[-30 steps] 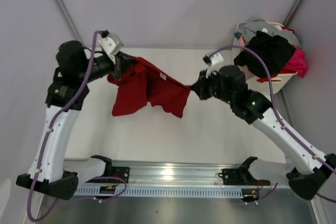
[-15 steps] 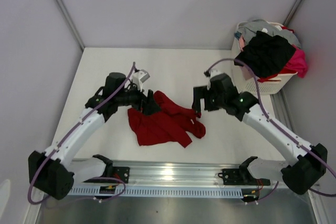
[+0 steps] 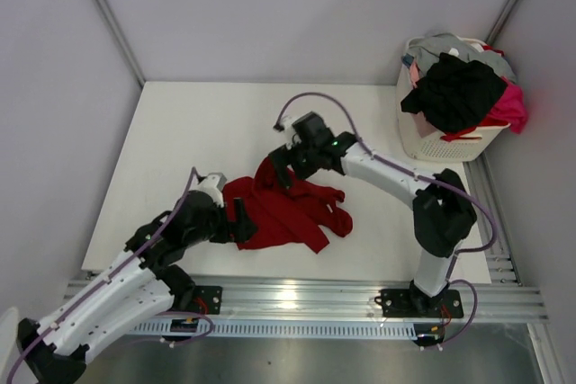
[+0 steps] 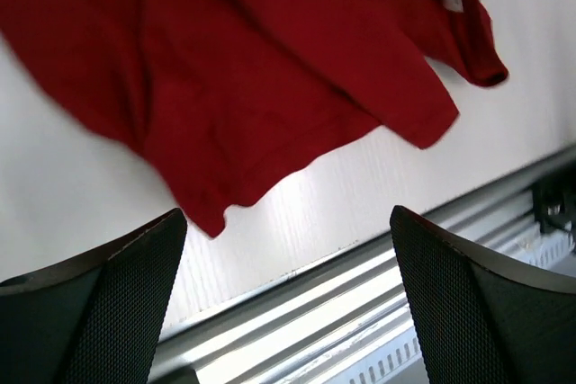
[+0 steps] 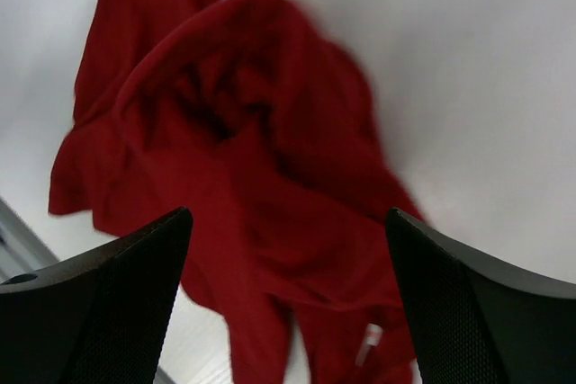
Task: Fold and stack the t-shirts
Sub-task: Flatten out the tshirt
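Note:
A dark red t-shirt [image 3: 292,213] lies crumpled on the white table, near its front edge. My left gripper [image 3: 243,222] sits at the shirt's left edge, open and empty; in the left wrist view the red cloth [image 4: 252,69] lies ahead of the wide-apart fingertips [image 4: 99,303]. My right gripper [image 3: 279,171] hovers over the shirt's far left part, open, holding nothing. In the right wrist view the red shirt [image 5: 261,177] fills the middle between the spread fingertips [image 5: 477,303], its white label showing low down.
A white basket [image 3: 441,143] stands at the back right, heaped with a black garment [image 3: 454,92], a pink one [image 3: 508,110] and a grey one [image 3: 441,45]. A metal rail [image 3: 288,299] runs along the table's near edge. Walls close in on the left, back and right.
Both grippers have opened and let go of the red shirt, which was stretched in the air between them. It now lies bunched on the table. Both arms came down toward it.

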Robot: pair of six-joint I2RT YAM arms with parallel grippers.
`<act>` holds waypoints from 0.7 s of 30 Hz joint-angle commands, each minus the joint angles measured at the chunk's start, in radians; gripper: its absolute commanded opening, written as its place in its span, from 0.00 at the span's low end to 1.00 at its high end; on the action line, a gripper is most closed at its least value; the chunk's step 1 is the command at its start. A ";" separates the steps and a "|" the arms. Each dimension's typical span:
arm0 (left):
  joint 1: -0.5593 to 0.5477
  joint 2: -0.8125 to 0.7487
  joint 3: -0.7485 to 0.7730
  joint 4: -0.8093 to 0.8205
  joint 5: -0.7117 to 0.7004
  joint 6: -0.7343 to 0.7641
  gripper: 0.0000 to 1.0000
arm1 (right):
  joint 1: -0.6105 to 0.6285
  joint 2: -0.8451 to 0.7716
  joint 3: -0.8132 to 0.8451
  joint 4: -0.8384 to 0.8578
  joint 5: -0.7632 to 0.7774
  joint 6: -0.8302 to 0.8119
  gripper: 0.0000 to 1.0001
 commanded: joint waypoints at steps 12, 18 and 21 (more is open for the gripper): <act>-0.003 -0.133 0.011 -0.087 -0.215 -0.193 0.99 | 0.145 0.092 -0.042 -0.008 0.176 -0.150 0.63; -0.003 -0.068 0.037 0.065 0.003 -0.025 0.99 | 0.121 0.096 -0.002 0.033 0.318 -0.183 0.00; -0.012 0.047 0.089 0.096 0.121 0.021 0.97 | 0.047 0.066 0.052 0.023 0.337 -0.143 0.00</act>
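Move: For the right hand, the raised fold in the far part of the red t-shirt lies about 7 cm below, 2 cm back and 1 cm left. The shirt's bunched sleeve is some 12 cm back and 11 cm right of that hand, and its near left corner about 20 cm back and 12 cm left. From the left hand the fold lies roughly 15 cm ahead, 12 cm right and 5 cm down; that corner is almost straight beneath it, some 7 cm down. The right fingers, wide open at first, shut on the t-shirt's far fold and pinch it: the hand drops about 7 cm, first slipping back and left, then easing forward and right, and its wrist tilts some 20 degrees so the fingers point more steeply down. Meanwhile the open left hand swings about 4 cm left above the near left corner and comes back. ##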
